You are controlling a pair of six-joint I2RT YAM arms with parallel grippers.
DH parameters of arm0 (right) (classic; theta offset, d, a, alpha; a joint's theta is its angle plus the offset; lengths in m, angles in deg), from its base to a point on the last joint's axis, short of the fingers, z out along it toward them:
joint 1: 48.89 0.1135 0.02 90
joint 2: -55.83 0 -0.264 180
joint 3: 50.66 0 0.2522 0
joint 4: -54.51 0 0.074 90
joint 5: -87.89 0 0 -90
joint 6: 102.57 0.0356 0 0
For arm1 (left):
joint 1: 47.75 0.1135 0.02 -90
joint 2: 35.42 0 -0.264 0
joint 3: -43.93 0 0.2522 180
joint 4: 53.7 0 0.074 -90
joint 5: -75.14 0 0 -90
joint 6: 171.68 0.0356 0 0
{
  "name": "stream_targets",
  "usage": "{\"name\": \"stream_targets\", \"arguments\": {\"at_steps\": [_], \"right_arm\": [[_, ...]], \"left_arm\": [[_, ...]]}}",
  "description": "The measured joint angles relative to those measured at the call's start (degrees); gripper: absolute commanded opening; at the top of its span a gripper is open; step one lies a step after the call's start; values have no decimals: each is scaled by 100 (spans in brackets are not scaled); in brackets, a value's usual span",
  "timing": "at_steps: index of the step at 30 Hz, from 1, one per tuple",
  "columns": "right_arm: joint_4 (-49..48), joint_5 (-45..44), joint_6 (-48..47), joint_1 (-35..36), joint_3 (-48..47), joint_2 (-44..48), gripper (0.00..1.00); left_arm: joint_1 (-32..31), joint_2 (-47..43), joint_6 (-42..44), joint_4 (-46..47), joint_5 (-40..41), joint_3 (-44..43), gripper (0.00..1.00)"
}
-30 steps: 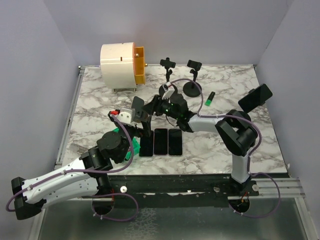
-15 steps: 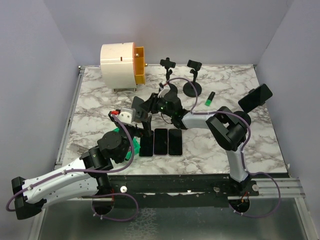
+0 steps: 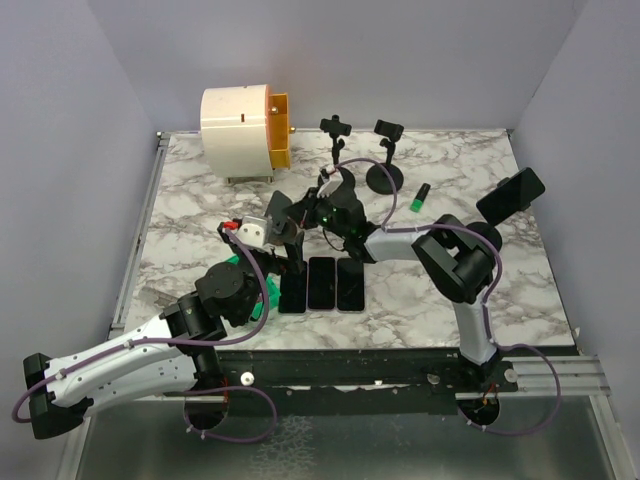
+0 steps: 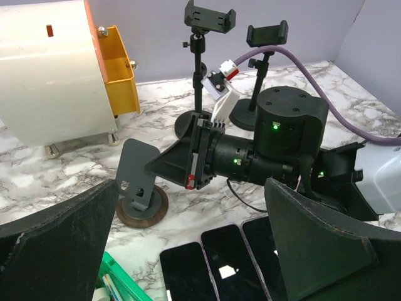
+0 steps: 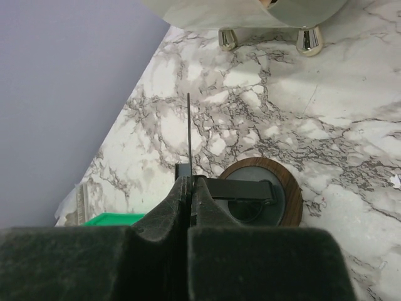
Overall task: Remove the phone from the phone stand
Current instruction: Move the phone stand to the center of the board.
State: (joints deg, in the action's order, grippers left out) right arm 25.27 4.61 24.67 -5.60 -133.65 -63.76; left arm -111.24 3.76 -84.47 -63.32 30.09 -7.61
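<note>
A phone stand with a round wooden base [image 4: 143, 211] and a thin grey plate [image 4: 134, 169] stands left of centre; no phone shows on it. My right gripper [image 5: 188, 182] is shut on that plate's edge [image 5: 188, 128], which runs into the seam between its fingers; it also shows in the overhead view [image 3: 292, 222]. Three black phones [image 3: 321, 283] lie flat side by side at the front. Another black phone [image 3: 511, 194] stands tilted at the right edge, its support hidden. My left gripper [image 4: 188, 263] hangs open above the flat phones [image 4: 233, 257], holding nothing.
A white drum with an orange drawer [image 3: 240, 122] sits at the back left. Two empty clamp stands [image 3: 335, 126] [image 3: 388, 131] rise at the back centre. A green bin [image 3: 264, 291] lies under my left arm, and a small green item [image 3: 421, 197] lies to the right.
My right gripper has slid left to the wood-based stand and closed on its grey plate. The left arm has not moved.
</note>
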Motion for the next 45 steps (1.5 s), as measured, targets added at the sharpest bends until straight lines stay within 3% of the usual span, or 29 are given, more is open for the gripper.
{"name": "stream_targets", "arguments": {"at_steps": [11,29,30,35,37,41,45], "right_arm": [[-568,-431,-50,-389,553,201,0],[-831,-782,-17,-726,144,-214,1],[-824,-778,-15,-726,111,-247,3],[-807,-765,-4,-726,87,-267,39],[-800,-761,-13,-726,92,-267,48],[-787,-756,-55,-726,240,-210,57],[-756,-756,-90,-726,595,46,60]], "left_arm": [[0,22,-17,0,-37,2,99],[0,140,-15,0,-39,2,99],[0,146,-15,0,-39,2,99],[0,166,-15,0,-37,4,99],[0,166,-15,0,-39,4,99],[0,166,-17,0,-42,2,99],[0,164,-17,0,-55,4,99]]}}
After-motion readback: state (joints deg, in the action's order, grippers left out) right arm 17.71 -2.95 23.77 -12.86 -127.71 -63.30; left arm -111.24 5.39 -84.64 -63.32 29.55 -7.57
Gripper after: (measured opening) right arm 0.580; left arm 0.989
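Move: The right fingers are already shut on the edge of the empty plate of the small wooden-based phone stand, its base roughly beneath them. The bare spot it goes to lies about 7 cm ahead and 6 cm to the right, some 8 cm below. The near tall stand's base is about 13 cm ahead and 13 cm right; the drum about 19 cm ahead and 10 cm left; the phones 15 cm back and 8 cm right. From the left hand that spot is some 20 cm ahead, 1 cm right, 20 cm below. Keep the right gripper shut on the stand's plate and take the stand nearly level, forward and right, about 7 cm each way, towards the near tall stand, turning the hand some 15 degrees clockwise. Set off rightwards and finish mostly forward; then open the fingers a good half, let go of the plate and ease back a little, sinking slightly. ##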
